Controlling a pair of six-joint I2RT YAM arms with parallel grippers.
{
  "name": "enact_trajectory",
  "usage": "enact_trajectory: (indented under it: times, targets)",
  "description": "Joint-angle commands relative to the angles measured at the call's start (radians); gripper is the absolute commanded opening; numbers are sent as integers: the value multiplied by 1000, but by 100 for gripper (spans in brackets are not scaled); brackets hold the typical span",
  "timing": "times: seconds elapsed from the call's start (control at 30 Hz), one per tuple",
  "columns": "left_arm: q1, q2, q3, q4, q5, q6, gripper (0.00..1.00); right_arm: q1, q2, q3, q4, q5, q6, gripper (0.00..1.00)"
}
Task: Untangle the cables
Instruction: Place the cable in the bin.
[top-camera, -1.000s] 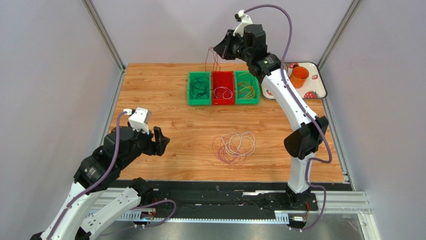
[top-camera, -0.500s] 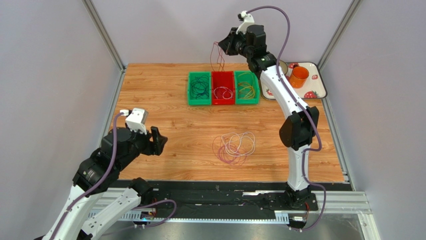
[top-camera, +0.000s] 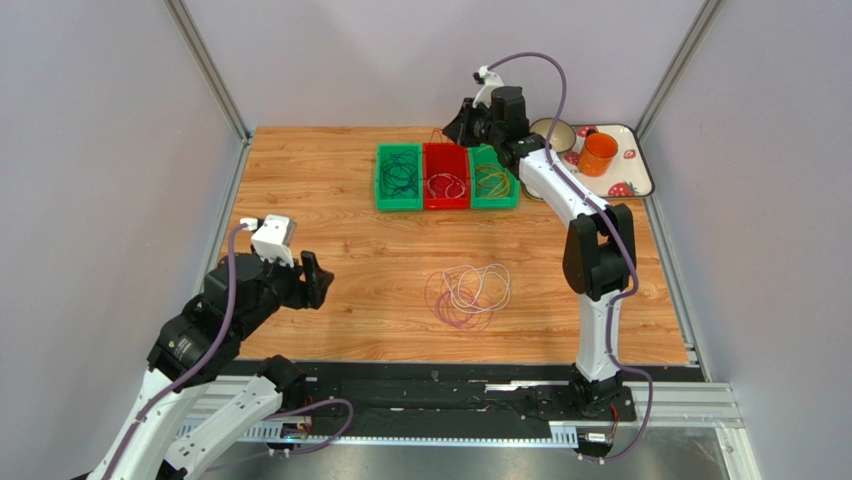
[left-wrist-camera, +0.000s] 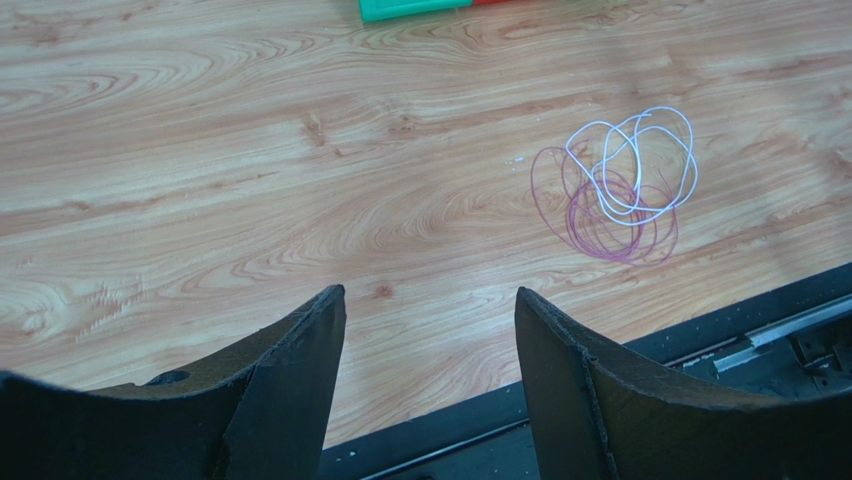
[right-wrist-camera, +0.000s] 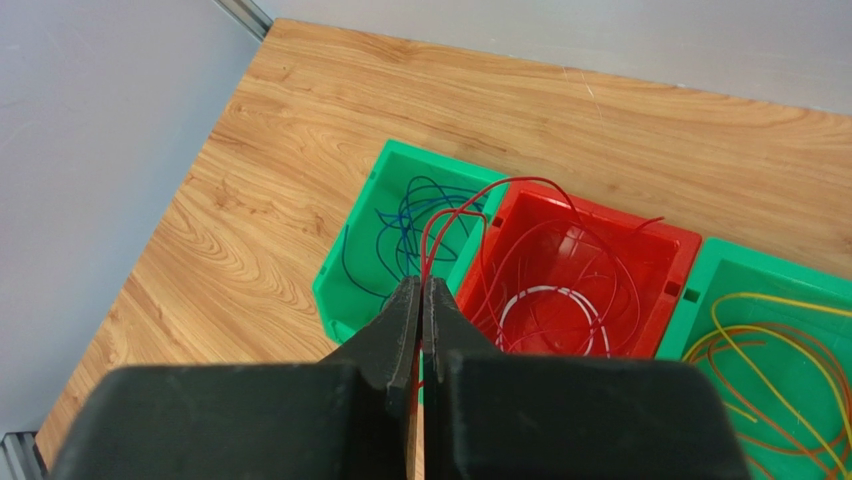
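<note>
A tangle of purple and white cables (top-camera: 468, 293) lies on the wooden table; the left wrist view shows the same tangle (left-wrist-camera: 620, 190) at upper right. My left gripper (top-camera: 315, 281) hovers well to its left, its jaws wide open and empty (left-wrist-camera: 430, 310). My right gripper (top-camera: 462, 118) is over the back of the red bin (top-camera: 445, 199), shut on a red cable (right-wrist-camera: 470, 205) that loops down into the red bin (right-wrist-camera: 680, 255). That bin also holds red and white cables (right-wrist-camera: 560, 310).
A green bin (top-camera: 384, 182) with dark cables stands left of the red one. Another green bin (top-camera: 512, 180) with yellow and orange cables stands right of it. A tray (top-camera: 640, 168) with an orange cup (top-camera: 599, 153) and a bowl sits at the back right.
My right gripper has come down with the red cable, from high above the bins to just over the red bin. The left arm has barely shifted.
</note>
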Motion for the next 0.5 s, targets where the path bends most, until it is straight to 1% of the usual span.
enact_trajectory:
  times: [0.0,0.07,0.2,0.47]
  targets:
    - [8,9,-4,37,9,21,71,0,-59,-70,70,7,-32,0]
    - [6,9,-4,38,9,21,71,0,-67,-116,86,13,-35,0]
    - [6,7,-4,37,9,21,70,0,-53,-146,72,47,-46,0]
    - [8,9,-3,37,8,21,70,0,61,-46,-20,99,-50,0]
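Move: The right gripper, shut on the red cable, hangs over the red bin: its middle lies some 20 cm below, about 2 cm ahead and 1 cm to the left. The green bin with blue cables sits 12 cm to the hand's left and 2 cm ahead, the green bin with yellow and orange cables 10 cm to its right and 2 cm ahead, both equally low. From the left gripper, the red bin is about 40 cm ahead, 21 cm right and 23 cm below. Lower the right gripper about 6 cm towards the red bin, quickly at first and easing to a stop above it. Let the fingertips tip down and the hand's left side dip, each some 5 degrees, and keep the fingers shut on the red cable throughout. ##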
